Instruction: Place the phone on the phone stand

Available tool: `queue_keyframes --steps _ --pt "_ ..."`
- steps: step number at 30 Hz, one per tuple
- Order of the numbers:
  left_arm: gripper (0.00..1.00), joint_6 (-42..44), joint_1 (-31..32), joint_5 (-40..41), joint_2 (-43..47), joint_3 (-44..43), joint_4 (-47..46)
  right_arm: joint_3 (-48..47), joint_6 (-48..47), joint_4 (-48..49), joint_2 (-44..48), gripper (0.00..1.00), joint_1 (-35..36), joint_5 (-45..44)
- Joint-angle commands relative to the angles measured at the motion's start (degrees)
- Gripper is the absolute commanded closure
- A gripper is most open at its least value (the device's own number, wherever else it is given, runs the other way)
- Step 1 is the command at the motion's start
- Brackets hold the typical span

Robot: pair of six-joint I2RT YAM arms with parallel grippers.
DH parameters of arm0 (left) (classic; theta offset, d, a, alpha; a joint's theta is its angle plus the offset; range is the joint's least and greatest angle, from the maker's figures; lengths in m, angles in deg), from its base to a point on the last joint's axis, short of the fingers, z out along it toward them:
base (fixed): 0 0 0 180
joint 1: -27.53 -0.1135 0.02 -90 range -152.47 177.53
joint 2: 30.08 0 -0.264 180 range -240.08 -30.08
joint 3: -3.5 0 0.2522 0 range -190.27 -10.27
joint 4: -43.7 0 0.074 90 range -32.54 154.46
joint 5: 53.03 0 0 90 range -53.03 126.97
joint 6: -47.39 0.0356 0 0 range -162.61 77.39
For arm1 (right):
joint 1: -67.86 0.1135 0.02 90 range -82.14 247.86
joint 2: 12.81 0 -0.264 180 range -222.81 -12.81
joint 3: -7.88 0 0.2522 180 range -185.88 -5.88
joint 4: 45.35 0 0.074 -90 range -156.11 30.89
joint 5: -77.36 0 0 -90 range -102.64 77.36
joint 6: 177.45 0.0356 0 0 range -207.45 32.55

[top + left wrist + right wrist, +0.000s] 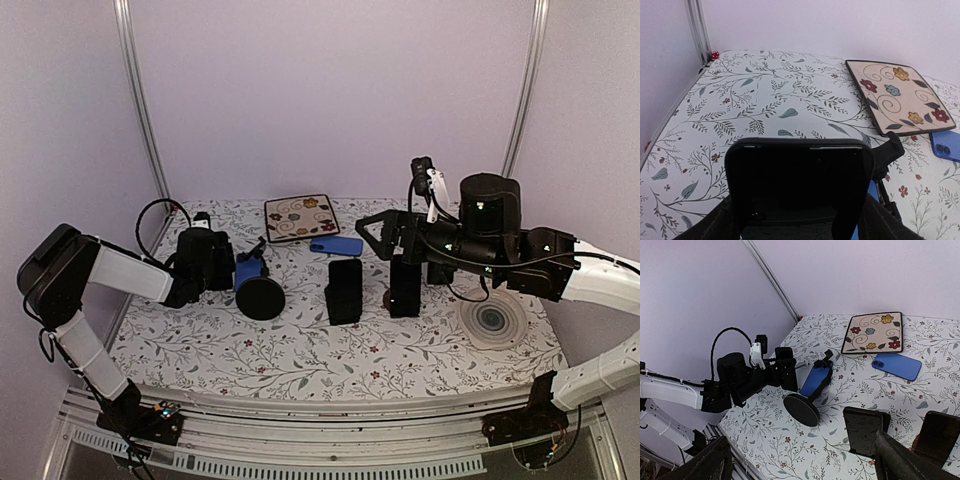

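A black phone (797,185) stands upright between the fingers of my left gripper (210,262), which is shut on its sides and holds it on the table. In the right wrist view the phone (790,369) sits just left of the phone stand (816,380), which has a blue back plate tilted on a round black base (261,297). Whether phone and stand touch I cannot tell. My right gripper (797,447) hangs open and empty over the middle of the table, well right of the stand.
A blue phone (336,245) lies flat behind the stand, beside a flowered square mat (301,217). Two black phones stand propped at mid-table (344,290) (405,286). A pale round disc (492,320) lies at the right. The frame post (696,27) rises at the back left.
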Motion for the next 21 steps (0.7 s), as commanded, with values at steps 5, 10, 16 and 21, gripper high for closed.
queue_keyframes --steps 5,10,16,21 --pt "0.18 -0.62 0.24 -0.21 1.0 -0.76 0.48 0.39 0.21 0.88 -0.13 0.01 -0.12 0.54" --pt "0.07 -0.15 0.32 -0.1 3.12 -0.4 1.35 0.34 0.21 0.88 -0.38 0.01 -0.11 0.71" --pt "0.03 0.56 0.96 0.15 7.76 -0.39 4.16 0.26 0.21 0.89 -0.57 0.01 -0.19 0.87" --pt "0.03 0.93 2.08 0.44 12.57 -0.78 8.56 0.34 0.35 0.71 -0.52 0.01 -0.14 0.77"
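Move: Between the left hand's fingers, gripped by its side edges, is the black phone on its stand, its middle about 1 cm ahead of and 2 cm below the hand. The blue phone lies roughly 4 cm ahead, 10 cm right and 9 cm down, with the black disc about 5 cm back, 12 cm right and 5 cm lower. From the idle right hand the black phone is some 20 cm ahead, 42 cm left and 24 cm below. Letting go of the black phone's side edges, the left hand first holds its place while the fingers spread to nearly full opening, then lifts away, gathering speed, by about 4.5 cm with a slight drift of some 1 cm back towards its base. The fingertips tip up only a few degrees as the hand comes clear. ##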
